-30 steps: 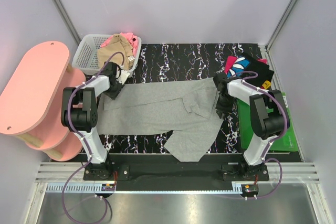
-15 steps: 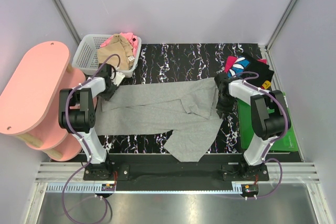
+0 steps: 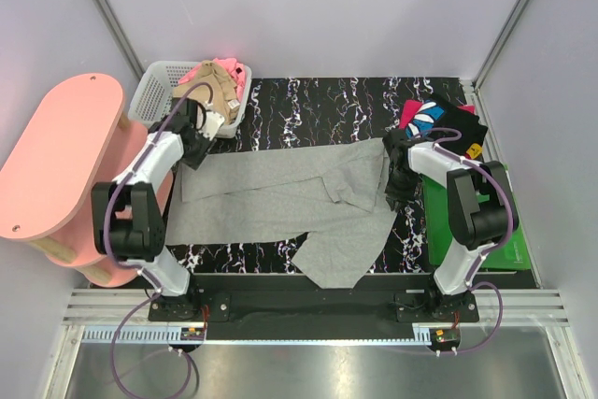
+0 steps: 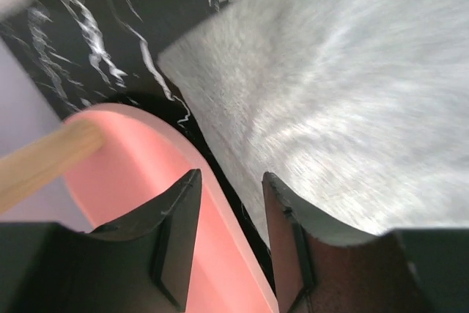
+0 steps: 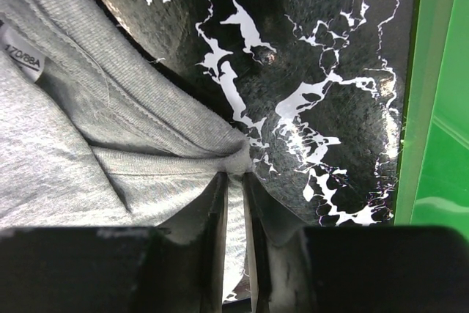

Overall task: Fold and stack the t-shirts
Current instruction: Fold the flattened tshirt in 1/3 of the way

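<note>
The large light-grey t-shirt (image 3: 271,193) lies spread across the black marbled table, one flap hanging toward the near edge. My right gripper (image 3: 392,184) (image 5: 234,175) is shut on a bunched fold at the shirt's right edge (image 5: 58,166). My left gripper (image 3: 191,149) (image 4: 231,196) hovers open above the shirt's far-left corner (image 4: 352,93), with nothing between its fingers. A tan t-shirt (image 3: 206,91) and a pink one (image 3: 224,66) sit in the basket. The black printed t-shirt (image 3: 439,119) lies at the far right.
A white lattice basket (image 3: 154,95) stands at the back left. A pink three-tier shelf (image 3: 56,147) (image 4: 139,166) flanks the table's left side. The green board (image 3: 509,240) (image 5: 440,108) lies along the right edge, close to my right gripper.
My left arm has swung up and to the left, off the shirt's left end toward the basket, with the jaws slightly wider. The right gripper keeps its hold and place.
</note>
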### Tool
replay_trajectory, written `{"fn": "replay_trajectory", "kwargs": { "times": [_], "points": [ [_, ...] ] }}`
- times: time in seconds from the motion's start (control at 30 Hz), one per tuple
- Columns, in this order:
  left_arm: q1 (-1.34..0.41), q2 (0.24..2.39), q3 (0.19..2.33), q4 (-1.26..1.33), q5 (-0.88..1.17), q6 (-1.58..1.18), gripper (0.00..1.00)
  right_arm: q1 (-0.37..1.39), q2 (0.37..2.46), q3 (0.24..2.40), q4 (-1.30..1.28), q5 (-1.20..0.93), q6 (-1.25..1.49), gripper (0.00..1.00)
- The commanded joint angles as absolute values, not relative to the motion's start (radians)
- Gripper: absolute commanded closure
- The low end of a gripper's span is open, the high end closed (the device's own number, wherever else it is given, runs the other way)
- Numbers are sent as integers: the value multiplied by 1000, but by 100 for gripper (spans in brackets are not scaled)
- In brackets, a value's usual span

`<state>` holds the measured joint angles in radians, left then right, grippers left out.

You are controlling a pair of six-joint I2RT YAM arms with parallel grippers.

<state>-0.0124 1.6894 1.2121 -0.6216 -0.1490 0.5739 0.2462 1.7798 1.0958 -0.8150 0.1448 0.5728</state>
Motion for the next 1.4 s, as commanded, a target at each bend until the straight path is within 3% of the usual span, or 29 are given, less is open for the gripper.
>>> {"fn": "replay_trajectory", "kwargs": {
  "times": [0.0, 0.17, 0.37, 0.87, 1.13, 1.37],
  "points": [
    [-28, 1556, 1296, -750, -11, 515, 53, 238, 1735, 1140, -781, 164, 566, 79],
    [-66, 1535, 1217, -778, 26, 477, 54, 238, 1706, 1273, -761, 167, 557, 71],
    [-110, 1566, 1180, -766, 35, 420, 56, 245, 1897, 1509, -836, 4, 560, 65],
    [-207, 1592, 1169, -735, -40, 387, 56, 517, 1781, 1241, -792, -29, 569, 62],
    [-224, 1588, 1146, -724, -43, 379, 56, 549, 1790, 1221, -798, -5, 568, 61],
    [-224, 1574, 1115, -712, -35, 377, 56, 569, 1856, 1267, -804, 165, 520, 57]
  ]
}}
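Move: The folded-over sleeve that the right hand goes for lies about 12 cm to its left and 6 cm farther out, just below hand height; the loose sleeve is 15 cm left and 14 cm back, and the green board roughly 24 cm right, level with the hand. For the left hand, the folded flap's edge is about 7 cm back, 9 cm right and 8 cm down; the shirt's far left corner sits 3 cm ahead and 2 cm left, the basket some 19 cm straight ahead. Opening off the t-shirt's right edge, the right hand loops up and forward over the shirt's right end, about 12 cm out, then comes back down and left to just above the folded sleeve's near edge, turning some 20 degrees counter-clockwise. The left hand, part open, lifts a little, then sinks while moving right and back to hover over the flap's edge. ##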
